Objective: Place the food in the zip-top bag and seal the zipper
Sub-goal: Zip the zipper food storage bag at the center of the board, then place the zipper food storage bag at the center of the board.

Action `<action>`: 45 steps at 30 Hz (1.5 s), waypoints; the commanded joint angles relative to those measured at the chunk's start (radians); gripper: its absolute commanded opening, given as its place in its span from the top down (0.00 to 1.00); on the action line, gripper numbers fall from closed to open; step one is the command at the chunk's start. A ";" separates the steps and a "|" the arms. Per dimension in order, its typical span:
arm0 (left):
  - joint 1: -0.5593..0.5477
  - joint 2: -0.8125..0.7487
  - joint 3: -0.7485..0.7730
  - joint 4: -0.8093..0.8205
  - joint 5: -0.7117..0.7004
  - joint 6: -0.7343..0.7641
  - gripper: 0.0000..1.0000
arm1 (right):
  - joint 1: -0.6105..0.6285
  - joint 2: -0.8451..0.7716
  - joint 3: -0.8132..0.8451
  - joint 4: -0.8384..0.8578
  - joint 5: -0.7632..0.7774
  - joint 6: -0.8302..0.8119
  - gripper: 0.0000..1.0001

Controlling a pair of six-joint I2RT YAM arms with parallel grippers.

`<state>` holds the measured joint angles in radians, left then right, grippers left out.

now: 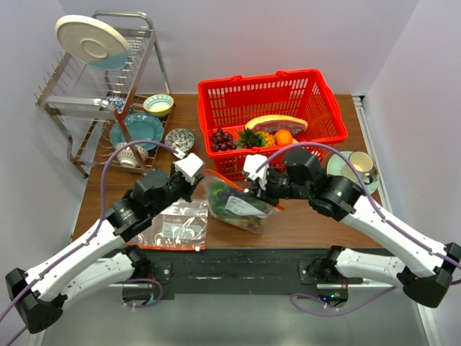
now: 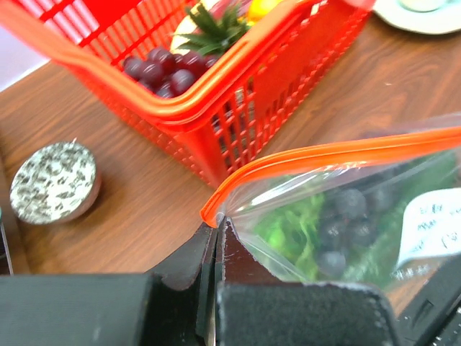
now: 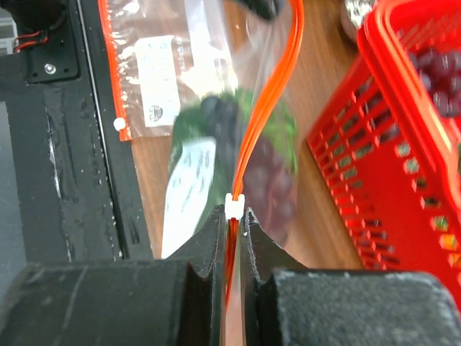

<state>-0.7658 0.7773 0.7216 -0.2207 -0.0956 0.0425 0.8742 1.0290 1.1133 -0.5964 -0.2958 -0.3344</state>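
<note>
The zip-top bag stands between my two grippers near the table's middle, its mouth stretched between them. Inside it I see the food: green leaves and dark round pieces. My left gripper is shut on the bag's corner just below the end of the orange zipper. Partway along, my right gripper is shut on the zipper right behind its small white tab. In the top view the left gripper holds one end of the bag's mouth and the right gripper is partway along it.
A second, flat clear bag lies near the table's front edge. The red basket with grapes, pineapple and an orange stands right behind the bag. A patterned bowl, a dish rack and a cup on a saucer stand around.
</note>
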 commanded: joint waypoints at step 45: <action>0.126 0.162 0.030 -0.023 -0.306 -0.316 0.93 | -0.058 0.178 0.063 0.075 0.428 0.187 0.96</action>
<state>-0.6479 0.9348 0.7231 -0.2787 -0.4007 -0.2298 0.8230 1.1988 1.1339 -0.5514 0.1326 -0.1596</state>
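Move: The right gripper holds the slider part-way along the zipper; the zipper's right end trails about 10 cm to its right, 5 cm back and slightly lower. The red basket's middle is some 28 cm ahead of this gripper, 8 cm to its right and 5 cm lower. The left gripper pinches the zipper's left corner, with the slider about 16 cm to its right, 7 cm back and roughly level; the floral bowl stands 12 cm ahead, 8 cm left and 12 cm below. Keep both grippers shut. Pull the slider right and a little back along the zipper for about 5 cm, then swing the right gripper some 11 cm forward and slightly left, sinking, to beside the basket's near wall, turning clockwise about 30 degrees overall. Meanwhile draw the left corner left, forward and down towards the bowl, turning counter-clockwise, so the zipper is stretched between the grippers. ##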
